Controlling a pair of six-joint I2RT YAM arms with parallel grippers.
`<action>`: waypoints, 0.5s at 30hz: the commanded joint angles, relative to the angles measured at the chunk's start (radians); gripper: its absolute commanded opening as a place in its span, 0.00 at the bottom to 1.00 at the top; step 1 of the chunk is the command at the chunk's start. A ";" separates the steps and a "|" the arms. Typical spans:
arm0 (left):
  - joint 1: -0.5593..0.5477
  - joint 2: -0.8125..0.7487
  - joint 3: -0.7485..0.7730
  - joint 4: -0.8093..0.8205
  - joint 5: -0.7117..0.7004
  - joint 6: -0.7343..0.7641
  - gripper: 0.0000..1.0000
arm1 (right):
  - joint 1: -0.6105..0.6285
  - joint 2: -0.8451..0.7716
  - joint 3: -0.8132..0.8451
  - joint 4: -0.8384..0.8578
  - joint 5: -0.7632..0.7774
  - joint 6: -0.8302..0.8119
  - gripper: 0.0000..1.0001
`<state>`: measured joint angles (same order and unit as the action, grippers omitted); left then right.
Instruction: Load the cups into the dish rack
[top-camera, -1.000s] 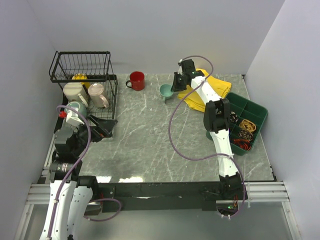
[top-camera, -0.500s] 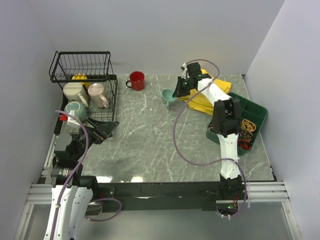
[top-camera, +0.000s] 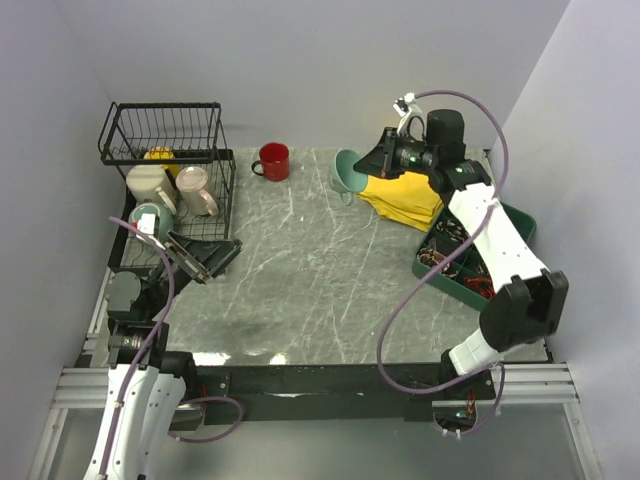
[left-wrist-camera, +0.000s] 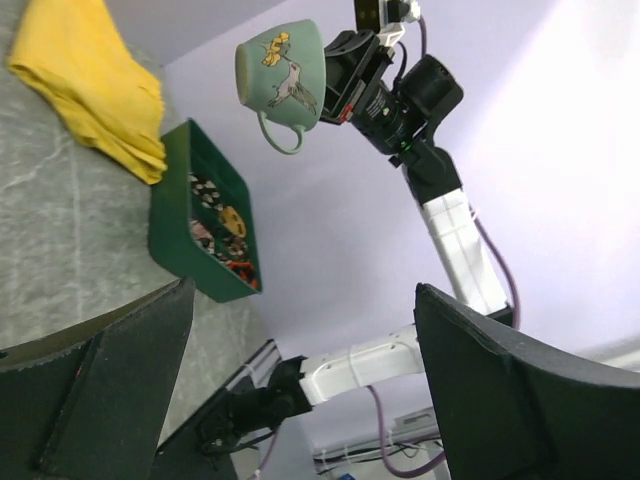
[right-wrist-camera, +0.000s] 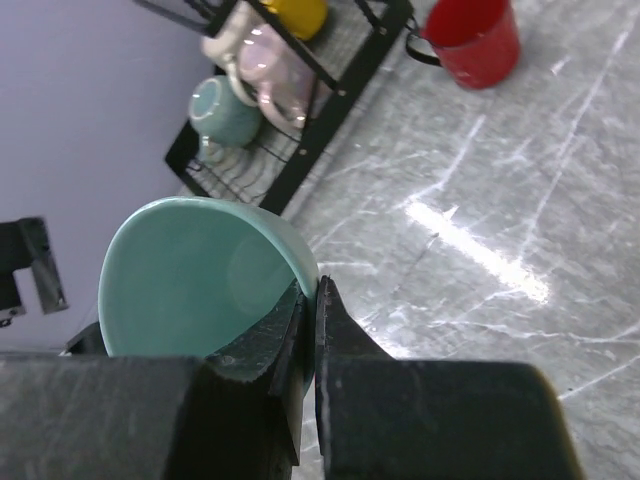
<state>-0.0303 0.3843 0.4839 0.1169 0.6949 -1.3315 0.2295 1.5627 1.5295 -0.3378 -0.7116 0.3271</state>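
Observation:
My right gripper is shut on the rim of the small teal cup and holds it tilted in the air over the back middle of the table. In the right wrist view one finger is inside the teal cup and one outside. The red cup stands on the table right of the dish rack. In the rack lie the yellow cup, cream cup, pinkish cup and grey-green cup. My left gripper is open and empty beside the rack's near end.
A yellow cloth lies at the back right under my right arm. A green compartment tray with small items sits at the right edge. White walls close in the left, back and right sides.
My right gripper has shut on the teal cup's rim and lifted it off the table, the arm swinging up and right. My left gripper drew back a little from the rack.

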 joint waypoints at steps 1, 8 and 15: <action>-0.013 0.007 0.059 0.115 0.029 -0.054 0.96 | 0.002 -0.118 -0.051 0.054 -0.069 0.020 0.00; -0.040 0.016 0.059 0.165 0.012 -0.086 0.96 | 0.002 -0.233 -0.115 0.112 -0.095 0.041 0.00; -0.126 0.050 0.042 0.231 -0.043 -0.092 0.96 | 0.002 -0.309 -0.207 0.206 -0.132 0.102 0.00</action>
<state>-0.1070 0.4103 0.5072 0.2565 0.6884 -1.4117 0.2291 1.3216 1.3602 -0.2611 -0.7948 0.3744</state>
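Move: Out over the middle of the table, the teal cup hangs from the right fingers, its middle about 4 cm left of them. The left gripper, where it is being taken, lies some 21 cm back, 23 cm left and about level. From the right hand the red cup is about 23 cm ahead, 18 cm left and 28 cm down, the yellow cloth 16 cm ahead, 12 cm right and 30 cm down. From the left hand the teal cup is some 21 cm ahead, 19 cm right. Drawing back towards the robot by about 6.5 cm while rising some 4 cm, the right hand keeps its pinch on the teal cup's rim and brings it closer to the empty left gripper, easing off on the way. The left hand, fingers still wide open, rises about 3.5 cm with a slight drift back and right; both wrists turn only a little. ##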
